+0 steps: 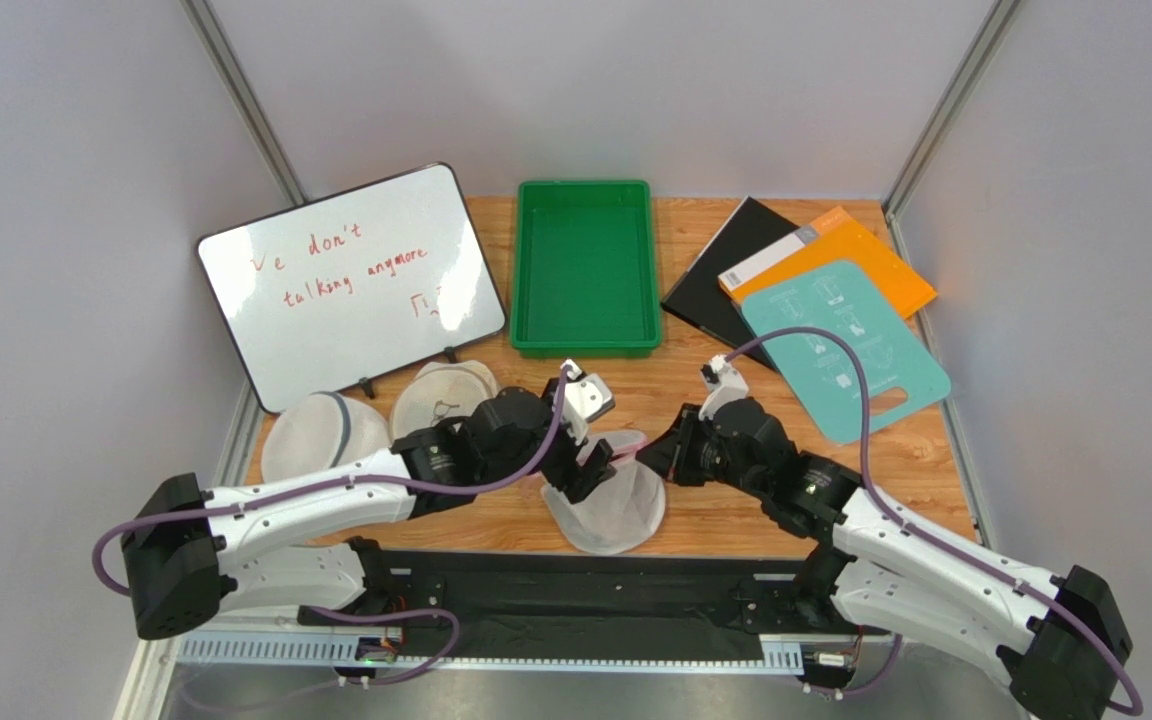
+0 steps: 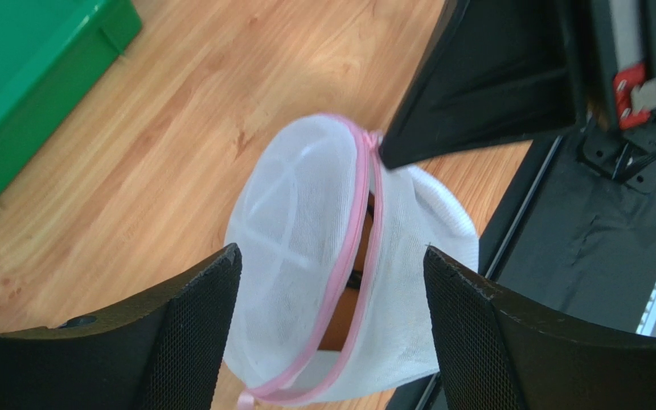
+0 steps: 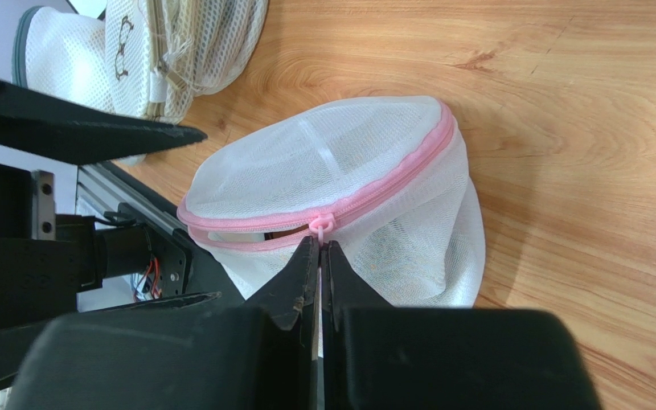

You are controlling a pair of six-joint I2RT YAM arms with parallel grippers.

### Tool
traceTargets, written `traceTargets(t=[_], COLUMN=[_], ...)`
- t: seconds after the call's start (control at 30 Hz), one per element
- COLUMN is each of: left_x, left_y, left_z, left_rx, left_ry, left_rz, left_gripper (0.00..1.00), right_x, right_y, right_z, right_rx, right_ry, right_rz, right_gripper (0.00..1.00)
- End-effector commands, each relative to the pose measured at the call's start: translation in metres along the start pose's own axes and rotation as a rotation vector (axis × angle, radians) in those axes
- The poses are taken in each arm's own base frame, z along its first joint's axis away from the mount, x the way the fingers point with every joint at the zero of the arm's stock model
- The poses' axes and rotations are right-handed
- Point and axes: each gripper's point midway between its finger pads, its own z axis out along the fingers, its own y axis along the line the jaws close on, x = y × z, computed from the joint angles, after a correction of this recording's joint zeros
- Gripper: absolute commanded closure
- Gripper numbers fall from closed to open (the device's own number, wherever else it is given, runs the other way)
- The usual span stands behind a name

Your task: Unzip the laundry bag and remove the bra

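Observation:
The laundry bag (image 1: 608, 518), white mesh with pink trim, lies on the wood near the front edge. Its pink zipper is partly undone. Through the gap a strip of the brown bra (image 2: 342, 327) shows, also faintly visible in the right wrist view (image 3: 284, 232). My left gripper (image 1: 585, 453) is open, its fingers (image 2: 194, 325) standing on either side of the bag (image 2: 306, 222) without pinching it. My right gripper (image 3: 320, 243) is shut on the pink zipper pull (image 3: 319, 225) at the bag's (image 3: 340, 162) rim, coming in from the right (image 1: 657, 450).
Two white mesh bags (image 1: 319, 432) (image 1: 440, 398) lie left of the arms. A whiteboard (image 1: 349, 285) leans at back left, and a green tray (image 1: 585, 191) stands at back centre. Black, orange and teal folders (image 1: 838, 345) lie at back right. A black rail (image 1: 582, 593) runs along the near edge.

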Motion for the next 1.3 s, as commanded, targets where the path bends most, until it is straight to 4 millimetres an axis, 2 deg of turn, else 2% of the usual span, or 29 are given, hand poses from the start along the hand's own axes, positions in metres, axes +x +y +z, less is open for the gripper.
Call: traceTargets(t=[0.0, 0.13, 0.27, 0.47, 0.6, 0.97, 1.07, 1.1, 1.17, 1.2, 1.27], left_x=[-0.040, -0.048, -0.041, -0.029, -0.019, -0.003, -0.001, 0.000, 0.001, 0.001, 0.000], left_y=[-0.007, -0.014, -0.015, -0.017, -0.017, -0.018, -0.018, -0.018, -0.017, -0.017, -0.014], left_z=[0.006, 0.014, 0.024, 0.024, 0.023, 0.023, 0.023, 0.024, 0.023, 0.023, 0.021], left_rx=[0.027, 0.065, 0.073, 0.087, 0.087, 0.097, 0.101, 0.101, 0.096, 0.092, 0.080], left_ry=[-0.075, -0.074, -0.039, -0.016, 0.001, 0.036, 0.041, 0.043, 0.046, 0.047, 0.041], left_rz=[0.021, 0.031, 0.034, 0.021, 0.011, 0.001, 0.002, 0.002, 0.002, 0.003, 0.007], left_gripper=[0.16, 0.16, 0.16, 0.20, 0.32, 0.46, 0.65, 0.78, 0.90, 1.00, 1.00], right_x=[-0.006, -0.002, -0.002, -0.001, -0.002, -0.008, -0.010, -0.009, -0.008, -0.011, -0.012], right_y=[0.025, 0.032, 0.038, 0.039, 0.040, 0.036, 0.036, 0.035, 0.033, 0.028, 0.024], right_z=[-0.006, -0.008, -0.010, -0.011, -0.010, -0.010, -0.011, -0.010, -0.010, -0.008, -0.007], right_rx=[-0.104, -0.134, -0.152, -0.154, -0.153, -0.115, -0.113, -0.108, -0.101, -0.070, -0.053], right_ry=[-0.006, 0.000, 0.005, 0.009, 0.007, -0.014, -0.018, -0.016, -0.011, -0.029, -0.039], right_rz=[-0.034, -0.046, -0.052, -0.059, -0.062, -0.080, -0.083, -0.082, -0.081, -0.083, -0.090], right_gripper=[1.00, 1.00, 1.00, 1.00, 1.00, 1.00, 1.00, 1.00, 1.00, 1.00, 1.00])
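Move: The left hand, fingers open, has the pink zipper edge of the laundry bag about 4 cm to its right and 2 cm below, with the slider some 2 cm further right and 1 cm farther out. The bag's middle is 4 cm back, 1 cm right and 6 cm lower. The glasses-print bag is 19 cm left, 7 cm ahead. The right hand still pinches the zipper pull; for it the edge is about 2 cm left and 1 cm back. Left fingers shut on the zipper edge right beside the slider: the hand hops up about 2 cm while going right some 3 cm, then sinks nearly 4 cm onto the edge, narrowing on the way down and pinching it at the end. The right hand keeps its grip on the pull, easing back and left about 2 cm early on, then staying nearly put. ##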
